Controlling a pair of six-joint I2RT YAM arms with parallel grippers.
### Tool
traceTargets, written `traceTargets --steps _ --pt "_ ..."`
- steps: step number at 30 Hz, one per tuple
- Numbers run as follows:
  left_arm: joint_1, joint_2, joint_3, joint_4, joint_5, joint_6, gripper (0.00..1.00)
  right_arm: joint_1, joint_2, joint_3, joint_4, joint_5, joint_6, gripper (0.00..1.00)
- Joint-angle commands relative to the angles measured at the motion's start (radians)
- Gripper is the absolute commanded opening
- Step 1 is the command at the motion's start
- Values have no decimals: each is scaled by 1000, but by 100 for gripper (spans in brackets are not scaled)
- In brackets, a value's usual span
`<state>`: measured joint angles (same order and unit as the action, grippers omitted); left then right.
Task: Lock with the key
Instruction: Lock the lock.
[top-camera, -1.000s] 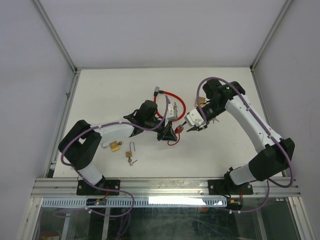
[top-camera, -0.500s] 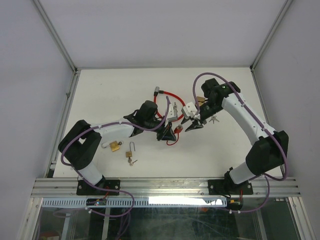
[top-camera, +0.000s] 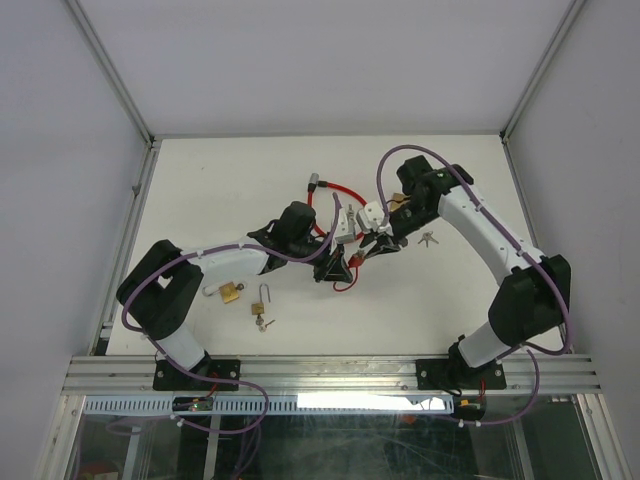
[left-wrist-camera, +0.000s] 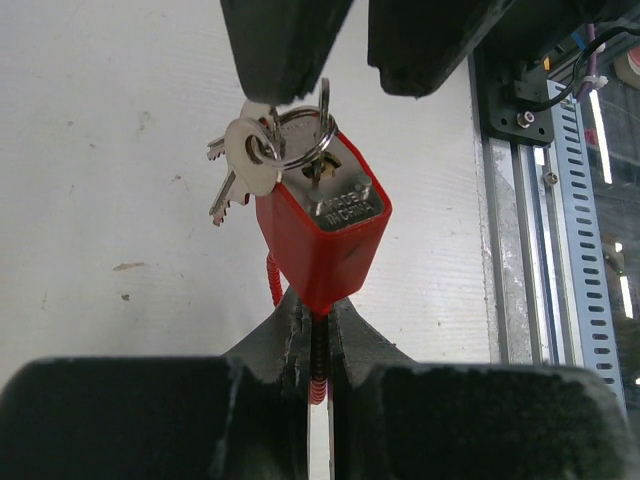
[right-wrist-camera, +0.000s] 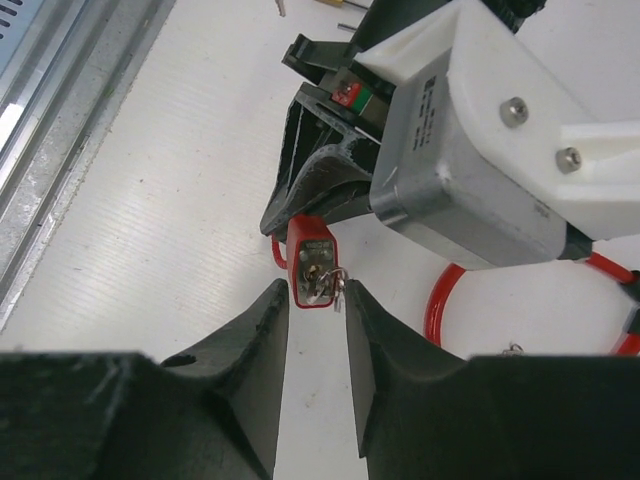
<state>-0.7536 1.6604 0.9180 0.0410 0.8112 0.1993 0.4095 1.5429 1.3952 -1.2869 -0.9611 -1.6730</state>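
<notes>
A red padlock (left-wrist-camera: 320, 235) on a red coiled cable (top-camera: 345, 195) hangs upright in my left gripper (left-wrist-camera: 318, 335), which is shut on its lower end where the cable enters. A key (right-wrist-camera: 330, 282) sits in the lock's keyhole, with a ring of spare keys (left-wrist-camera: 255, 165) hanging from it. My right gripper (right-wrist-camera: 316, 295) has one finger on each side of the key end of the lock, jaws apart, with the key ring close to the right finger (right-wrist-camera: 360, 330). In the top view the left gripper (top-camera: 335, 268) and right gripper (top-camera: 362, 250) meet mid-table.
A brass padlock (top-camera: 230, 292) and a small open padlock with keys (top-camera: 262, 305) lie near the left arm. Loose keys (top-camera: 428, 239) lie by the right arm. The metal frame rail (left-wrist-camera: 520, 250) runs along the table's near edge.
The right gripper has moved down a little at the lock in the left gripper and now straddles the key. Its jaws widened, then narrowed. The left arm has not moved.
</notes>
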Motion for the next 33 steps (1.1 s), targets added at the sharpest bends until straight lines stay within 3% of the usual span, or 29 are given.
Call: traceTargets --steps 1,7,12,17,21,33 --pt "-7 -50 39 29 13 28 0 14 2 -8 -7 -3 -5 31" --pt "-9 -50 41 28 20 26 0 22 5 -22 0 3 -13 25" --pt "-8 -51 42 24 26 25 0 27 5 -26 -8 18 -47 13" --pt "-7 -47 48 14 53 31 0 27 0 -18 -110 20 -251 0" --pt "-1 -45 51 10 129 31 0 26 5 -5 -240 30 -493 0" --pt "38 131 175 -164 452 47 0 37 -100 -45 -216 69 -798 0"
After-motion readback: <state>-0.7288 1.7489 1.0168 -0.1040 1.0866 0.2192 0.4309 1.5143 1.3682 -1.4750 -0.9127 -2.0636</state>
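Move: The key's head with its ring, standing in the red padlock, sits between the right hand's open fingers, about 1 cm back from that hand's point, level sideways and 1 cm below. From there the spare keys lie some 12 cm ahead and 18 cm right, the thick red cable some 22 cm ahead and 4 cm left, both about 17 cm down. From the left hand, which holds the padlock's red shackle, the key head is some 2 cm ahead, 3 cm right and 6 cm up. Down by just over a centimetre, the right hand eases over the key head, shuts its fingers on it, then draws back some 2.5 cm and slightly right while turning about 15 degrees counter-clockwise. The left hand keeps its pinch on the shackle and late on also goes back about 3 cm, rising slightly and turning some 10 degrees clockwise. ##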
